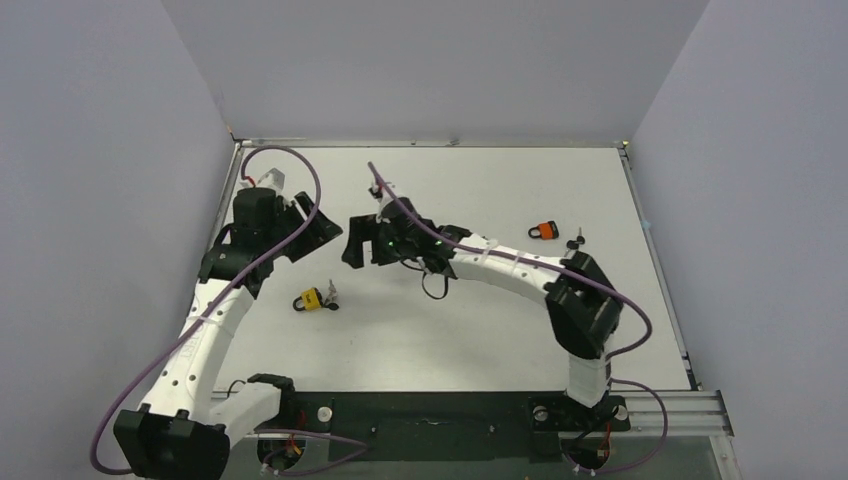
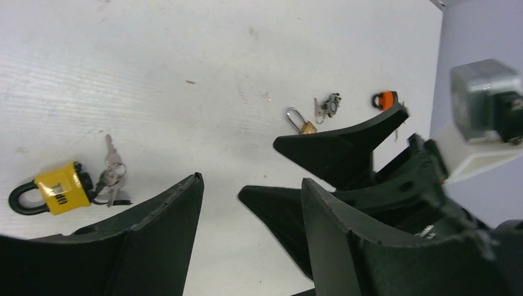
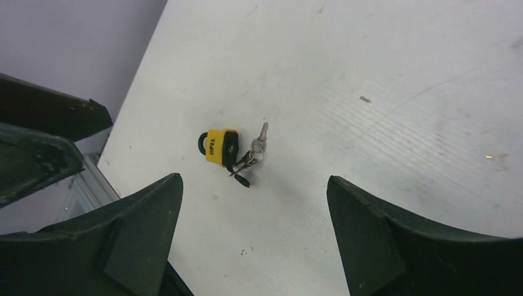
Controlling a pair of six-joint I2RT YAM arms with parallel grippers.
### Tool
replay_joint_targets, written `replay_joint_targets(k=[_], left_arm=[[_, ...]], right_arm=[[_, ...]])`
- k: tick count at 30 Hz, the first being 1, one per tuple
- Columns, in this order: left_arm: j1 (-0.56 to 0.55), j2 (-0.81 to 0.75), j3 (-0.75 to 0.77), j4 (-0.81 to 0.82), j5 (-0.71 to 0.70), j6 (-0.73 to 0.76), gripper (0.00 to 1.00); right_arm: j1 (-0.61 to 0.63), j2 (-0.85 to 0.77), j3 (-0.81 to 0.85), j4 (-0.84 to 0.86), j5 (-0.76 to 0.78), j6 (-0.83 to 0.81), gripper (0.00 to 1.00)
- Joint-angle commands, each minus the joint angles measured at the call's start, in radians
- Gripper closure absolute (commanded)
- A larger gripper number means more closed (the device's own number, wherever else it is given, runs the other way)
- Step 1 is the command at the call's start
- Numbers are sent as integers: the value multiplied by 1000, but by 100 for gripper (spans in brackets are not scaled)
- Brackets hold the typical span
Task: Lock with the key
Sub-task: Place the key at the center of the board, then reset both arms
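Observation:
A yellow padlock (image 1: 308,299) with a black shackle lies on the white table (image 1: 480,330), a bunch of keys (image 1: 330,294) touching its base. It also shows in the left wrist view (image 2: 58,191) with the keys (image 2: 111,176), and in the right wrist view (image 3: 219,147) with the keys (image 3: 254,150). My left gripper (image 1: 330,233) and right gripper (image 1: 356,242) hover tip to tip above the table, behind the padlock. Both are open and empty, as the left wrist view (image 2: 251,180) and right wrist view (image 3: 254,179) show.
An orange padlock (image 1: 543,231) with a key (image 1: 577,240) lies at the right back. A small brass padlock (image 2: 300,122) and another key bunch (image 2: 330,106) lie beyond the right gripper in the left wrist view. The side walls stand close by.

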Motion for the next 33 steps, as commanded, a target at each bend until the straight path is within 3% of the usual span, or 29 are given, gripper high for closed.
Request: replay_joint_targets(k=[1,8,13,20,33], left_arm=[[-108,11,118,-3,-31,46,43],[-419,114,276,-8,-178,121,43],[-570,182,367,-8,-283,185,42],[-636,253,462,-81,-346,247,42],[-639,203,404,-68,-370,264,42]], right_arm=[[-64,-238,-139,94,97,30,17],[-121,-611,-317,-13,332,-15,15],[-139,-796,-377,-101,419,-19,14],[-143,-956,-403,-175,491,8,13],[-142,-959,-438,-151,481,23,14]])
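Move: The keys just set down lie about 2 cm back, 8 cm left and 14 cm below the right hand; the yellow padlock is some 5 cm farther left of them. The brass padlock lies about 8 cm ahead and 18 cm right of that hand, the figure keyring roughly 12 cm ahead and 24 cm right. From the left hand, the same loose keys are some 3 cm back, 5 cm left and 22 cm down. Rightward and up, empty and wide open, the right hand clears the keys beside the yellow padlock by about 24 cm, passing high on the near side of the brass padlock, turning clockwise and tipping its fingers up before easing down slightly. The left hand, also open and empty, swings right and rises a little, turning clockwise, to wait high over the middle of the board; neither touches anything. ##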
